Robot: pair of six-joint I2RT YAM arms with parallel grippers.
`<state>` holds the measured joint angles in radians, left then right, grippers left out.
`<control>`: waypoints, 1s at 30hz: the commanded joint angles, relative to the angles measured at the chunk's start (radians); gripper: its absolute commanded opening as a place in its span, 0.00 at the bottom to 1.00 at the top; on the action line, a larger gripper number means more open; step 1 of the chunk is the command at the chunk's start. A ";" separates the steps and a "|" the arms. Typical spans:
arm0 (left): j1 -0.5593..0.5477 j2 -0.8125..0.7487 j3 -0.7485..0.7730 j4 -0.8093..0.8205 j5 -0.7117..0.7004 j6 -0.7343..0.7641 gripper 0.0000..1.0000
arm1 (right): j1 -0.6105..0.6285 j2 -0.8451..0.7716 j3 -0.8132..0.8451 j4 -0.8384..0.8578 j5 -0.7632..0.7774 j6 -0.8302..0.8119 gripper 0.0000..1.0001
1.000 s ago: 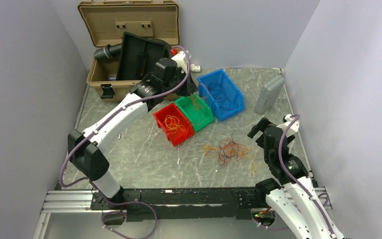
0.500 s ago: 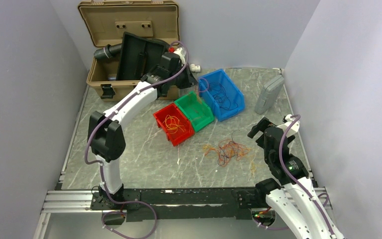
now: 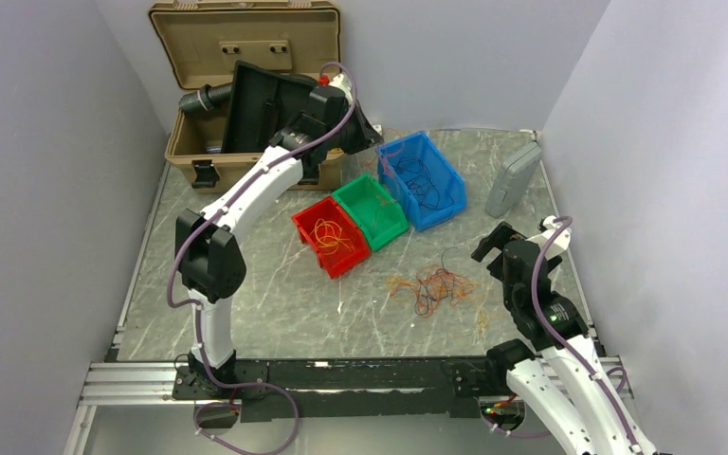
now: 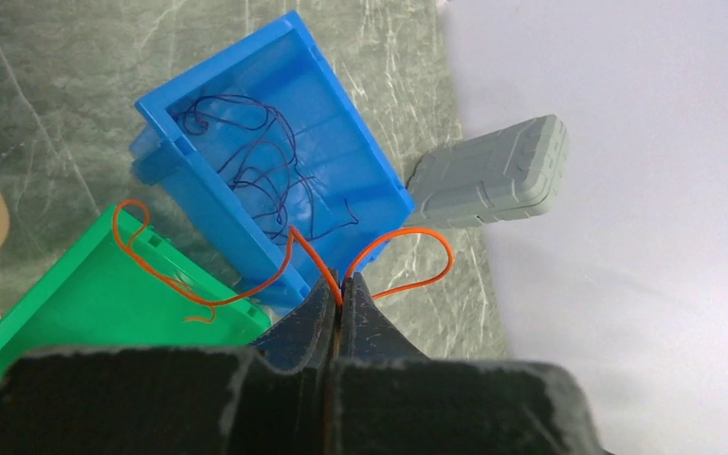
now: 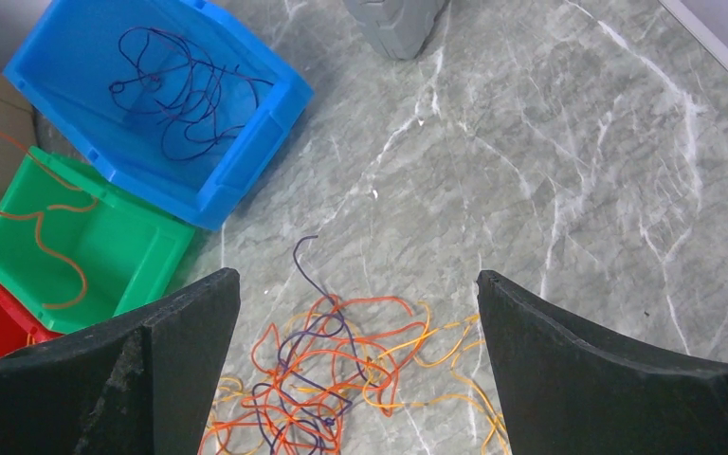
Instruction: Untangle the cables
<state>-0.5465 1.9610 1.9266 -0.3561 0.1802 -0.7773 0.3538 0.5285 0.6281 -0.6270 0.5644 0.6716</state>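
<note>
A tangle of thin orange, red and purple cables (image 3: 434,287) lies on the marble table, in front of my right gripper (image 3: 495,248). That gripper (image 5: 355,284) hangs open above the tangle (image 5: 327,370) with nothing between its fingers. My left gripper (image 4: 341,282) is shut on one orange cable (image 4: 417,235), held high near the back over the bins. The cable's long end trails down to the green bin (image 4: 85,303). The blue bin (image 4: 360,142) holds dark purple cables. The red bin (image 3: 349,261) holds yellow ones.
An open tan case (image 3: 246,47) with a black tray and hose stands at the back left, close behind my left gripper (image 3: 365,137). A grey box (image 3: 514,178) lies at the back right. Walls close in on both sides.
My left arm has swung back from over the green bin, drawing the orange cable out with it. The right arm and the tangle have not moved.
</note>
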 commanded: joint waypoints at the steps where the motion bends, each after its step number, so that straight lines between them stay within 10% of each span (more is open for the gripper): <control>1: 0.001 0.012 0.029 0.016 -0.052 -0.001 0.00 | -0.001 -0.005 0.049 0.036 -0.010 -0.022 0.98; 17: -0.024 -0.090 -0.332 0.145 -0.194 0.114 0.00 | -0.001 -0.016 0.063 0.041 -0.021 -0.031 0.98; 30: -0.105 0.110 -0.213 -0.007 -0.382 0.277 0.00 | -0.002 -0.062 0.050 0.026 -0.021 -0.032 0.97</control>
<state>-0.6514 1.9892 1.6436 -0.3321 -0.1852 -0.5415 0.3538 0.4793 0.6464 -0.6197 0.5468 0.6563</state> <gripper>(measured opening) 0.013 0.974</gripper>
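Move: I hold the orange cable in my shut left fingers, high over the boxes. The green box it is going to is about 26 cm below my left hand, roughly 2 cm ahead and 4 cm to the left. The blue box is some 13 cm ahead and 10 cm right of that hand, the red box about 5 cm back and 12 cm left. From my right hand, the green box lies around 26 cm ahead, 28 cm left and 15 cm below. I lower my left hand about 15 cm towards the green box, barely stirring at first and then dropping quickly before it levels off. On the way it drifts a few centimetres left, and the wrist rolls its left side up by nearly 30 degrees, so the fingers point more steeply down. They stay shut on the orange cable throughout. ##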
